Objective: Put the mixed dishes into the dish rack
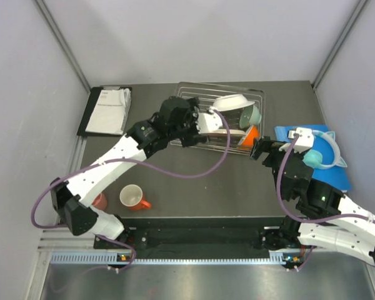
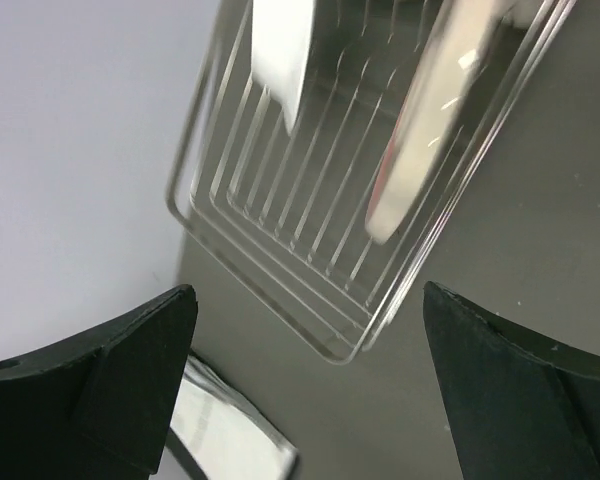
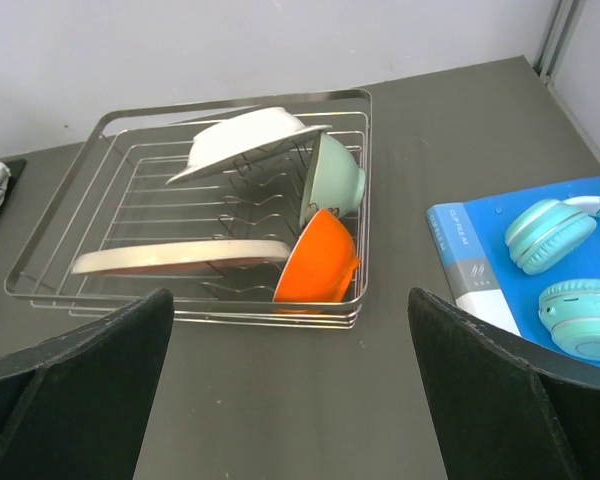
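Note:
The dish rack [image 1: 194,89] [image 3: 60,250] [image 2: 280,300] stands at the back of the table. In it a white bowl [image 1: 232,102] [image 3: 245,140] leans over a mint green bowl [image 1: 254,114] [image 3: 335,180]. An orange bowl [image 1: 251,134] [image 3: 320,260] and a pink-and-cream plate [image 3: 180,257] [image 2: 430,130] sit along its near side. A white mug with an orange handle [image 1: 132,197] and a salmon cup [image 1: 100,201] stand on the table at the front left. My left gripper [image 1: 176,114] [image 2: 310,380] hangs open over the rack's left end. My right gripper [image 1: 258,150] [image 3: 290,400] is open and empty, just right of the rack's near corner.
A black tray with white papers [image 1: 106,111] [image 2: 230,430] lies left of the rack. A blue book [image 1: 337,175] [image 3: 480,270] with teal headphones [image 1: 322,156] [image 3: 550,235] on it lies at the right. Grey walls close in on three sides.

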Robot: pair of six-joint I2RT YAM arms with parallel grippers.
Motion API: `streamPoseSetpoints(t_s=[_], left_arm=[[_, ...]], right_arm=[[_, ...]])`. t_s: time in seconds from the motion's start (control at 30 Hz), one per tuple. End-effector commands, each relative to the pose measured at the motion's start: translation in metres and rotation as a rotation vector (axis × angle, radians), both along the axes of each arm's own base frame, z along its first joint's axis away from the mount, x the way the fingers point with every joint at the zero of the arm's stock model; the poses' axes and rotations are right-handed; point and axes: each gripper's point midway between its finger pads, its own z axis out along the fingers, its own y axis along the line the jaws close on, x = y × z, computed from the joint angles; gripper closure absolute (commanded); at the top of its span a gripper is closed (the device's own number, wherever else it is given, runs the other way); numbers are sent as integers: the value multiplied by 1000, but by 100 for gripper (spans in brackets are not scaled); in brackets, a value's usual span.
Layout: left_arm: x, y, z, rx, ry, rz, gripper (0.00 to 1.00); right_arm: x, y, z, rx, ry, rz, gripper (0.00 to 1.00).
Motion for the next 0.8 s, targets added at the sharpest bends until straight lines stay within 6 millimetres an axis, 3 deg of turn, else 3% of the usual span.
streamPoseSetpoints(t_s=[0.0, 0.03, 0.07, 0.13, 0.17, 0.27, 0.43, 0.63, 0.77], left_arm=[[70, 66, -32, -109, 152, 367, 1], [91, 72, -37, -148, 192, 442, 1], [111, 96, -39, -176, 215, 522, 1], [143, 106, -39, -255, 271, 612, 1], [153, 124, -44, -270, 303, 667, 1], [176, 136, -59, -298, 357, 740, 1], [178, 138, -102, -282, 446, 793, 1], [164, 117, -124, -362, 609, 751, 1], [159, 119, -140, -353, 640, 769, 1]], right_arm=[[0, -4, 18, 49, -18, -23, 0], [0, -4, 16, 47, -15, -24, 0], [0, -4, 15, 52, -13, -26, 0], [0, -2, 12, 50, -3, -24, 1], [0, -3, 10, 48, 0, -26, 0], [0, -3, 8, 40, 10, -32, 0], [1, -3, 8, 31, 13, -36, 0], [2, 0, 5, 18, 22, -35, 0], [2, 0, 4, 22, 24, -34, 0]])
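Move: The empty left hand hangs open in front of the dish rack. The rack's left rim is about 19 cm ahead of it, some 13 cm to its left and roughly 24 cm lower. The pink plate stands in the rack about 9 cm ahead and 8 cm to the right, and the white plate about 21 cm ahead and 14 cm to the right, both some 20 cm below. From the right hand, that rim lies about 29 cm ahead, 34 cm left and 25 cm below. Forward and left in one quick sweep, some 18 cm out, the left hand swings from in front of the rack to over its left rim, sinking all the way. It then slows and keeps descending, easing slightly right and back. The wrist turns about 45 degrees counter-clockwise and tips down; the fingers stay wide open, with no contact seen. ##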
